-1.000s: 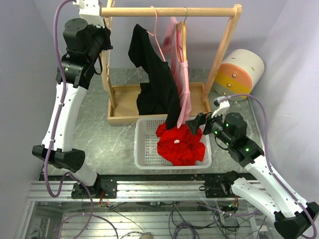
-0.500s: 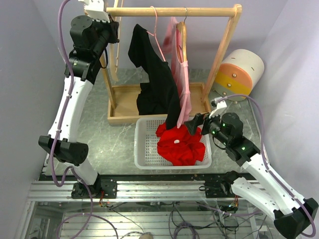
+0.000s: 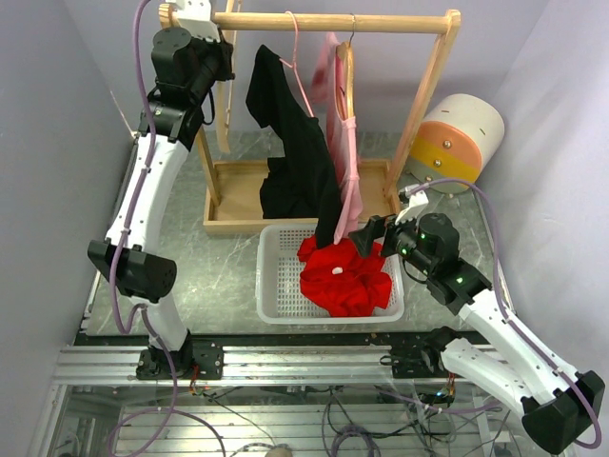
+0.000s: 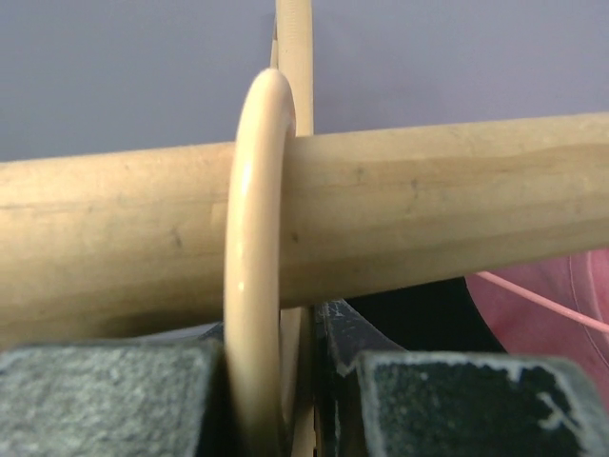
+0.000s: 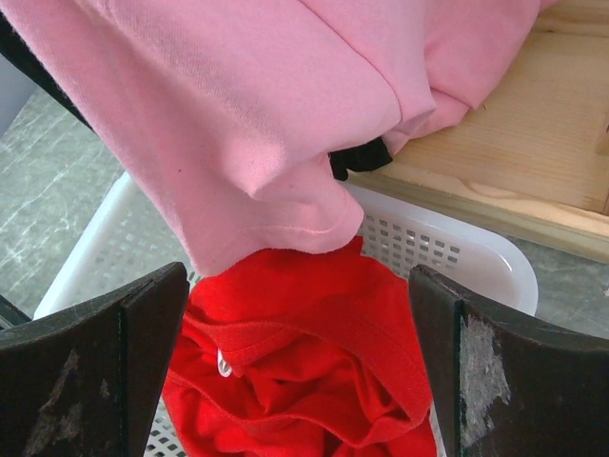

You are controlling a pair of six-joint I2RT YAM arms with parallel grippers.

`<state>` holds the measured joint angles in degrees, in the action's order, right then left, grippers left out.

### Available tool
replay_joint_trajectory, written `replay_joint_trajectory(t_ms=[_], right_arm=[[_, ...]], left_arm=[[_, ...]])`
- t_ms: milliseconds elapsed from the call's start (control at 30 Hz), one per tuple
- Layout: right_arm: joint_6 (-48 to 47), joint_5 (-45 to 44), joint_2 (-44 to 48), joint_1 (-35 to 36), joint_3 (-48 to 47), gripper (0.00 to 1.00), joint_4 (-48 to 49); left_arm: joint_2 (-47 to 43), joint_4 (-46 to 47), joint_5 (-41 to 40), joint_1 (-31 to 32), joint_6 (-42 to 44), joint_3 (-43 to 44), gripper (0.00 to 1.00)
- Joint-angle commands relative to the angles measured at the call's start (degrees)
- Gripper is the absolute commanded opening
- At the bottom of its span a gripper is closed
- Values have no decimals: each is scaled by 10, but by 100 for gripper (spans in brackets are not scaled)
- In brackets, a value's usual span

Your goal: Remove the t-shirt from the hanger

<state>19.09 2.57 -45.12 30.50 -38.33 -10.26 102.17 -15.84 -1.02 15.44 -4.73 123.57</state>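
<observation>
A wooden rack's rod (image 3: 400, 21) carries a black t-shirt (image 3: 300, 152) on a thin pink hanger (image 3: 297, 59) and a pink t-shirt (image 3: 350, 162) on a wooden hanger (image 3: 348, 71). My left gripper (image 3: 221, 65) is up at the rod's left end, shut on the cream hook (image 4: 255, 228) of a bare wooden hanger (image 3: 225, 119); the hook sits over the rod (image 4: 447, 209). My right gripper (image 3: 366, 233) is open just below the pink t-shirt's hem (image 5: 285, 205), above a red t-shirt (image 5: 314, 381).
The red t-shirt (image 3: 343, 276) lies crumpled in a white slotted basket (image 3: 273, 286) in front of the rack's wooden base tray (image 3: 238, 205). A white, yellow and orange cylinder (image 3: 459, 138) lies at the back right. The rack's slanted posts (image 3: 425, 95) flank the clothes.
My left arm has swung right, bringing the bare hanger's hook onto the rod. My right gripper has barely moved, still open.
</observation>
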Motion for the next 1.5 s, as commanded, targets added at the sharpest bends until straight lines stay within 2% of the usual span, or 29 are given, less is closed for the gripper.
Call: replay_joint_trajectory(t_ms=[0,167,367,600,633,667,767,1000,1167,1267,1367,1467], right_arm=[[2,4,-1,3,5,99,20],[3,7,-1,3,6,99,25],[9,11,3,3,5,99,26],[9,5,13,2,5,100,17],[8,2,14,3,4,100,15],[7,-1,13,3,2,100,14],[1,-16,10,3,-5,100,7],[-8,-51,-1,3,-27,100,-2],[2,-110,0,3,-35,100,-10],[3,-134,0,3,-42,100,-17],[4,-147,-3,3,-54,100,-24],[10,-162,-1,2,-58,100,-21]], left_arm=[[-17,13,-6,-4,3,-25,7],[-55,24,-10,-4,7,-84,9],[-98,31,-6,-4,3,-132,23],[-149,27,-10,-4,-10,-171,50],[-158,27,-11,-4,-13,-177,63],[-169,26,-12,-4,-15,-183,69],[-199,28,-17,-4,-18,-200,78],[-268,14,-52,-4,-16,-210,88],[-307,1,-35,-3,-21,-194,92],[-325,15,1,3,-23,-185,91],[-313,12,17,59,-6,-154,89],[-270,-6,-67,216,65,-107,90]])
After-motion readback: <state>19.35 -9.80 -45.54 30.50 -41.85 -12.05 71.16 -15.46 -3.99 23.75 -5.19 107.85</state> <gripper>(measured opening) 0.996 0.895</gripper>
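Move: Just ahead of the left fingers, which hold the emptied wooden hanger with its hook already over the rail, lies that stretch of the rail, about 4 cm farther out and 4 cm up. To the right hang the black t-shirt, about 11 cm off, and the pink t-shirt, some 20 cm off; both middles are about 2 cm nearer the base and 17 cm lower. From the right hand the same spot of rail is roughly 28 cm ahead, 25 cm left and 28 cm up. Backing away from the rail, the left hand opens its nearly shut fingers wide and lets go of the hanger, drawing back about 19 cm. After a slight dip it also climbs some 10 cm, the fingers tipping up. Late on, the right hand, still open and empty, shifts about 3 cm right, a little forward and up, turning clockwise. ##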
